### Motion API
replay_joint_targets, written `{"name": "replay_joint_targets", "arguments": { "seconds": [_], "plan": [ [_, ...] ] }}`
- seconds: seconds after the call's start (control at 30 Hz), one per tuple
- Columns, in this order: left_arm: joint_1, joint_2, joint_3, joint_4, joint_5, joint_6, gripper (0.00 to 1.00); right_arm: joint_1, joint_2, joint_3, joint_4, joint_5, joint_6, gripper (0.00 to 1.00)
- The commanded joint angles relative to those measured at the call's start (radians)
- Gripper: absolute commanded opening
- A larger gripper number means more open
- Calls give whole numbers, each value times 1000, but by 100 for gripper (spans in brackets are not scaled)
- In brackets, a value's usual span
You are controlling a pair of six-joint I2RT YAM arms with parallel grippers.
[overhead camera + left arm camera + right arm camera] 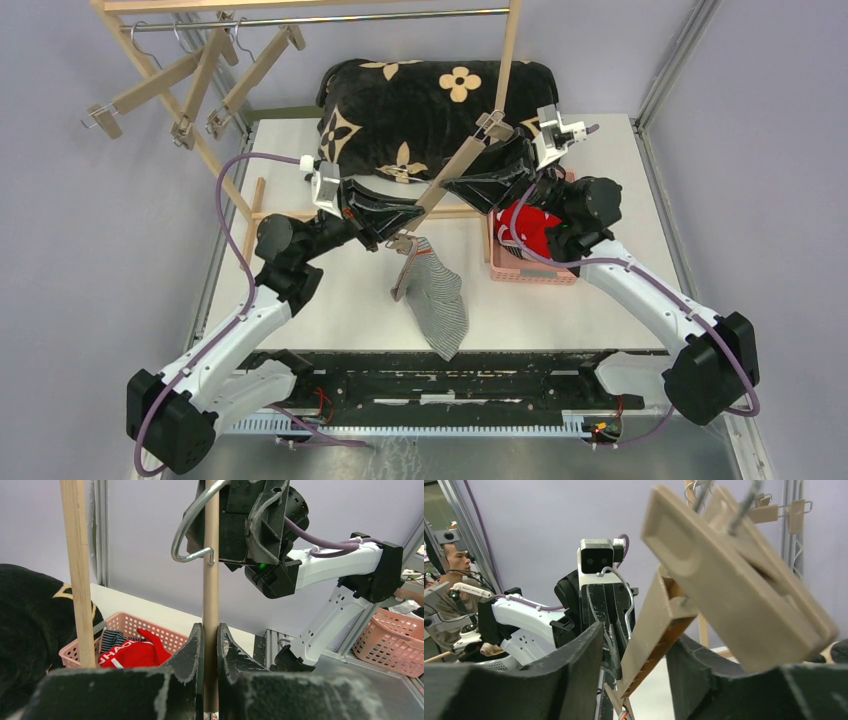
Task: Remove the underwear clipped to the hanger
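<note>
A wooden hanger slants between my two grippers. The grey-and-white pinstriped underwear hangs from the clip at its lower end and hangs in the air above the table. My left gripper is shut on the hanger's bar just above that clip. My right gripper is open, with the bar passing between its fingers below the upper clip. Red underwear and a dark striped pair lie in the pink basket.
A black floral cushion lies at the back of the table. A wooden rack at the back left carries several bare clip hangers, and one of its posts stands close to my left gripper. A second pink basket sits off the table.
</note>
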Motion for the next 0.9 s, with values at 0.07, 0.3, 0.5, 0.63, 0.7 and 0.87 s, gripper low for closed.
{"name": "replay_joint_targets", "arguments": {
  "seconds": [0.07,0.3,0.5,0.63,0.7,0.87],
  "plan": [
    [2,-26,0,43,8,-26,3,25,-11,56,-56,-28,-74,35],
    [1,-19,-13,53,-1,-25,3,29,-22,51,-71,-32,-76,1],
    [2,-15,-11,62,2,-32,7,32,-36,33,-67,-26,-93,1],
    [2,-46,-32,6,0,17,38,31,-54,29,-53,-21,-90,1],
    [2,-67,-50,-40,-5,49,91,31,-69,27,-54,-13,-93,1],
    [2,-153,-142,-123,-44,107,99,30,-99,22,-60,-6,-99,1]
  ]
}}
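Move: Just about 1 cm to the right hand's left, and 1 cm below it, the hanger's bar slants between its open fingers; the upper, empty clip is some 6 cm to its right, 5 cm ahead and 9 cm above. From the left hand, which already holds the bar, the lower clip is about 3 cm back, 2 cm left and 6 cm down, with the underwear's middle roughly 3 cm back, 1 cm right and 18 cm down. Taking over the hanger, the right hand eases about 1 cm left and down and pinches the bar between its fingers. While it keeps that grip, the left fingers, which had held the bar still, open wide and let go; the left hand then sinks about 2.5 cm towards the lower clip, and the right draws about 1.5 cm back. ##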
